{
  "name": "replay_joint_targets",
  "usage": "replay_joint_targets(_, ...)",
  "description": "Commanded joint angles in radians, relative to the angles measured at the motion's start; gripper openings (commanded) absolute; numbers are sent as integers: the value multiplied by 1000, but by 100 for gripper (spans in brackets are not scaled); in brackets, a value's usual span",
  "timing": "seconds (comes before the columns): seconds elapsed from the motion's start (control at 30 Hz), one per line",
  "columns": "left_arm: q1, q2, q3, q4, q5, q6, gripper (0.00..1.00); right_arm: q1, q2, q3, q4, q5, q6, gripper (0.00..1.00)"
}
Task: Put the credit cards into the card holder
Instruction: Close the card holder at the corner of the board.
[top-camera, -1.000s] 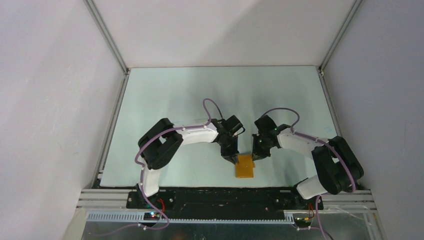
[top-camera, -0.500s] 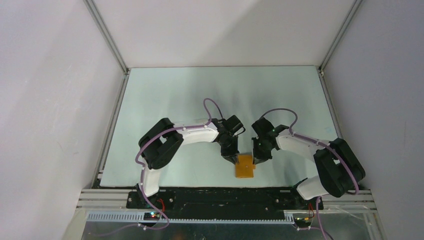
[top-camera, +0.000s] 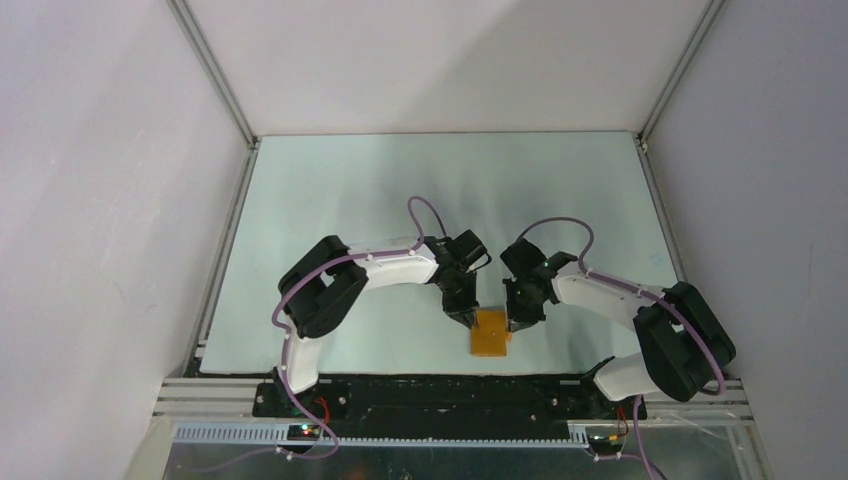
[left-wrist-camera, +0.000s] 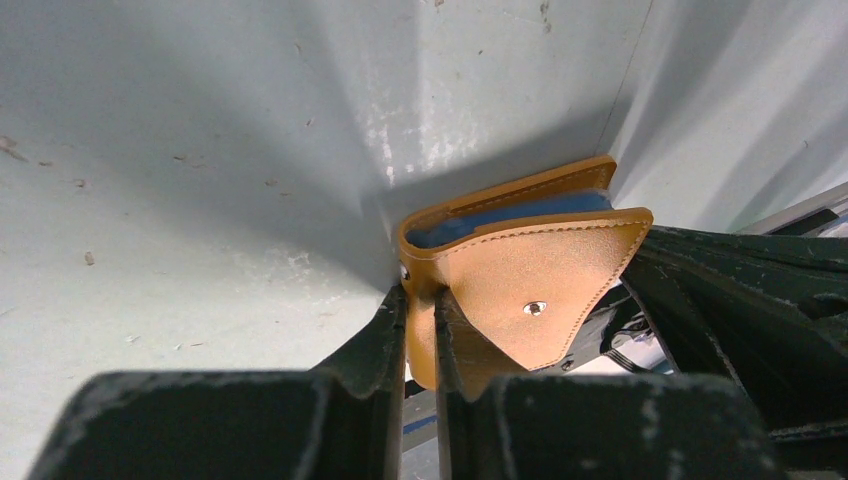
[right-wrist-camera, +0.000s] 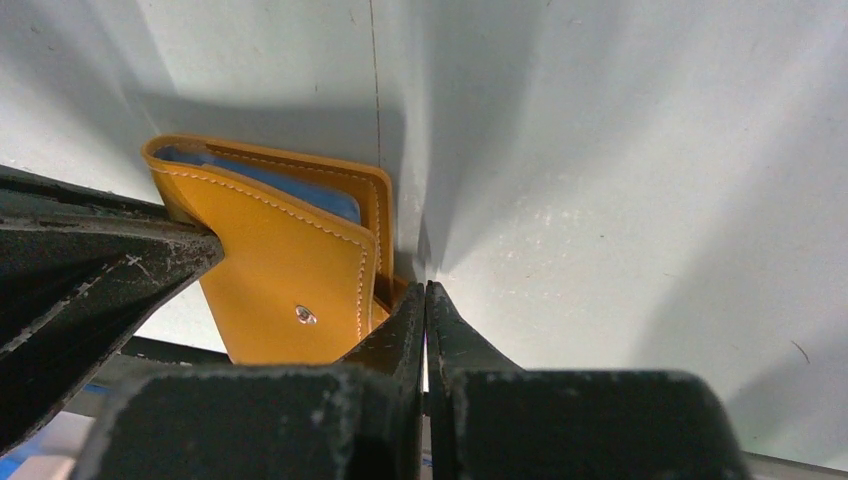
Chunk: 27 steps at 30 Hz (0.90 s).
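Note:
The card holder (top-camera: 489, 333) is an orange wallet with a blue inside, near the table's front edge between both arms. My left gripper (top-camera: 466, 318) is shut on its left edge. In the left wrist view the fingers (left-wrist-camera: 420, 300) pinch one leather layer of the card holder (left-wrist-camera: 520, 270), whose snap flap hangs loose. My right gripper (top-camera: 514, 322) is at the wallet's right side. In the right wrist view its jaws (right-wrist-camera: 426, 290) are shut together with nothing between them, touching the edge of the card holder (right-wrist-camera: 280, 280). No credit cards are in view.
The pale green table (top-camera: 400, 190) is walled by white panels at the back and both sides. A black rail (top-camera: 450, 392) with both arm bases runs just in front of the wallet. The other arm's dark finger (right-wrist-camera: 90, 270) fills the left of the right wrist view.
My right arm has moved slightly toward the table's front, still at the wallet's right edge. The left arm and the wallet have stayed put.

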Motion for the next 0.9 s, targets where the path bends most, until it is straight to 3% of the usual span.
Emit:
replay_joint_targets(0.0, -28, 131, -64, -19, -189, 37, 0, 25, -31, 4, -116, 12, -2, 0)
replay_joint_targets(0.67, -28, 141, -60, -19, -177, 39, 0, 73, -130, 2, -138, -151, -13, 0)
replay_joint_targets(0.87, -27, 143, -61, -19, -176, 39, 0, 61, -112, -2, -161, -65, 32, 1)
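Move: The strap tab on the card holder's right edge lies right by the right hand's shut fingertips, about 1 cm back, 1 cm left and 1 cm lower; the holder's near right corner is some 5 cm back and 1 cm left. The card holder's middle is about 5 cm left of the right hand and 1 cm back. From the left hand, already pinching the spine, that middle lies roughly 3 cm right and 2 cm back, and the strap tab 7 cm right and 2 cm back. Keep the left gripper still, pinching the card holder's spine. With its fingers staying shut, draw the right gripper back about 4 cm along the free edge, past the strap tab towards the near right corner, while raising it some 2.5 cm; let the wrist tilt and turn only slightly. ##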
